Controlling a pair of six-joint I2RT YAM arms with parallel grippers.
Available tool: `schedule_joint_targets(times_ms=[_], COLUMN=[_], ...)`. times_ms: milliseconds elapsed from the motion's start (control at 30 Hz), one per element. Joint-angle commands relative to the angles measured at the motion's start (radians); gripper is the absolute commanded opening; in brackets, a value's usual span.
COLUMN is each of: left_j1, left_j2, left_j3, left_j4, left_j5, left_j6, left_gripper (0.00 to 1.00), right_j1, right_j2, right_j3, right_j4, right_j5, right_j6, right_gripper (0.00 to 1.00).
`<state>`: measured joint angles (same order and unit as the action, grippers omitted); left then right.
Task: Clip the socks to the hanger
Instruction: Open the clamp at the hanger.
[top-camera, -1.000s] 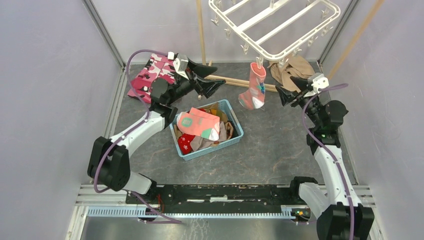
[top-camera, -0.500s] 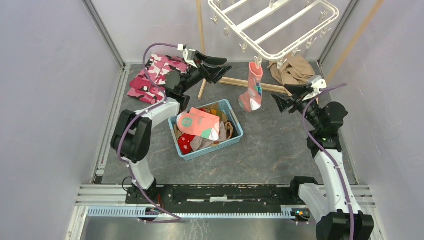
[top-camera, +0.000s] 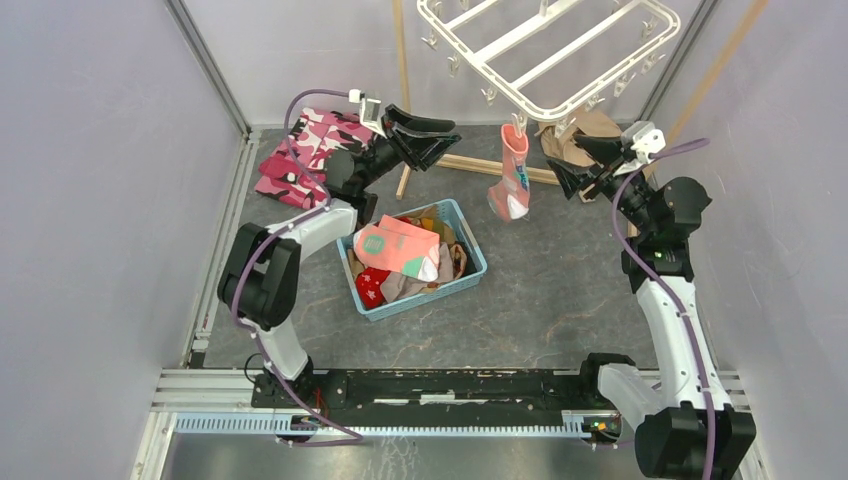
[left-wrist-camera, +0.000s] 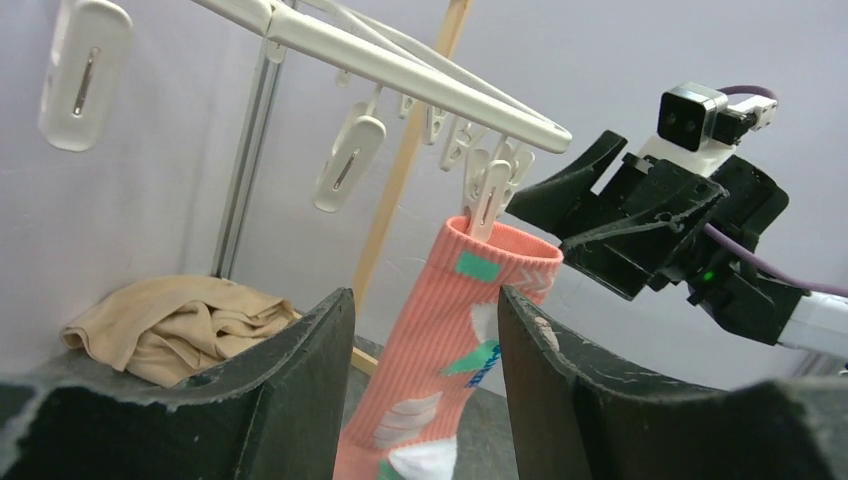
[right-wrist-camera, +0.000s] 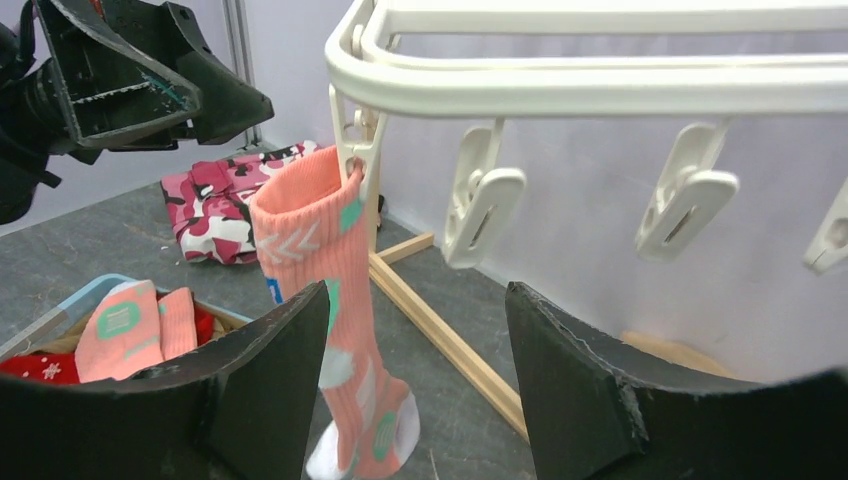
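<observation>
One salmon-pink sock (top-camera: 511, 180) with teal and white patches hangs by its cuff from a clip peg (left-wrist-camera: 490, 195) on the near rim of the white hanger (top-camera: 545, 50). My left gripper (top-camera: 450, 138) is raised to its left, open, with the sock (left-wrist-camera: 470, 310) showing beyond the gap, not between the fingers. To the right of the sock my right gripper (top-camera: 562, 155) is open and holds nothing. It sits just under the hanger rim (right-wrist-camera: 560, 90), with the sock (right-wrist-camera: 310, 240) to its left. More socks (top-camera: 400, 250) lie in a blue basket (top-camera: 472, 268).
A pink camouflage garment (top-camera: 305, 155) lies at the back left and a tan cloth (top-camera: 590, 128) at the back right. A wooden pole stand (top-camera: 402, 60) rises behind the left gripper, its base bar (right-wrist-camera: 440, 335) lying on the floor under the hanger. Grey walls close in on both sides.
My left gripper moved right toward the hanging sock while its jaws narrowed. My right gripper lifted toward the hanger rim. The sock swung slightly on its peg.
</observation>
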<state>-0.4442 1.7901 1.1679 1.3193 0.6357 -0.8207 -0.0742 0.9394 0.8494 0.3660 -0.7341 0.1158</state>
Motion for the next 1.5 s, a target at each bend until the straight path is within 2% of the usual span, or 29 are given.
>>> schedule_joint_targets(times_ms=[0, 300, 467, 567, 700, 933, 1167, 1267, 1333, 1400, 1467], left_j1=[0.004, 0.004, 0.003, 0.001, -0.021, -0.149, -0.216, -0.252, -0.277, -0.303, -0.313], left_j2=[-0.103, -0.153, -0.173, -0.188, -0.205, -0.201, -0.206, -0.229, -0.263, -0.295, -0.303], left_j3=[0.026, 0.022, 0.019, 0.004, -0.002, 0.039, 0.048, 0.048, 0.043, 0.043, 0.042], left_j4=[-0.141, -0.203, -0.197, -0.152, -0.089, -0.13, -0.166, -0.268, -0.402, -0.553, -0.632], left_j5=[0.031, 0.076, 0.111, 0.134, 0.167, 0.206, 0.196, 0.17, 0.106, 0.018, -0.045], left_j6=[0.045, 0.087, 0.101, 0.1, 0.108, 0.2, 0.271, 0.371, 0.511, 0.712, 0.808], left_gripper=[0.6, 0.59, 0.59, 0.59, 0.6, 0.6, 0.59, 0.58, 0.59, 0.6, 0.61], right_j1=[-0.009, -0.012, -0.012, -0.008, 0.006, 0.061, 0.182, 0.211, 0.223, 0.235, 0.25], right_j2=[0.032, 0.118, 0.159, 0.183, 0.196, 0.172, 0.153, 0.151, 0.151, 0.152, 0.156], right_j3=[0.068, 0.126, 0.159, 0.178, 0.205, 0.205, 0.189, 0.196, 0.203, 0.207, 0.211], right_j4=[0.078, 0.184, 0.195, 0.212, 0.18, 0.081, 0.029, 0.016, 0.011, 0.009, 0.009], right_j5=[-0.043, -0.098, -0.082, -0.088, -0.093, -0.053, 0.033, 0.079, 0.107, 0.129, 0.146], right_j6=[-0.012, 0.094, 0.125, 0.147, 0.126, 0.069, 0.058, 0.079, 0.103, 0.137, 0.168], right_gripper=[0.72, 0.69, 0.64, 0.58, 0.46, 0.21, 0.14, 0.11, 0.11, 0.1, 0.1])
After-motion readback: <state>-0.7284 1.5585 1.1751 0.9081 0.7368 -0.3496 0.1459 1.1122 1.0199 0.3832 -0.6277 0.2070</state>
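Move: The empty clamp at the hanger's near edge is only about 3 cm ahead, 1 cm left and 3 cm above the open right hand. The clamped sock hangs beside it, its middle roughly 2 cm ahead, 8 cm left and 6 cm below that hand; the next empty clamp is some 8 cm ahead, 3 cm right and 3 cm up. From the left hand, the near-edge clamp lies about 16 cm right, 1 cm back and 3 cm up. The right hand rises and reaches forward about 5 cm to the empty clamp next to the sock while its fingers close, pinches the clamp's levers between the pads, then keeps that grip and pulls the clamp some 4 cm left. Meanwhile the empty left hand, fingers staying part open, draws back about 12 cm and right about 7 cm on the near side of the sock, its wrist turning some 20 degrees. ##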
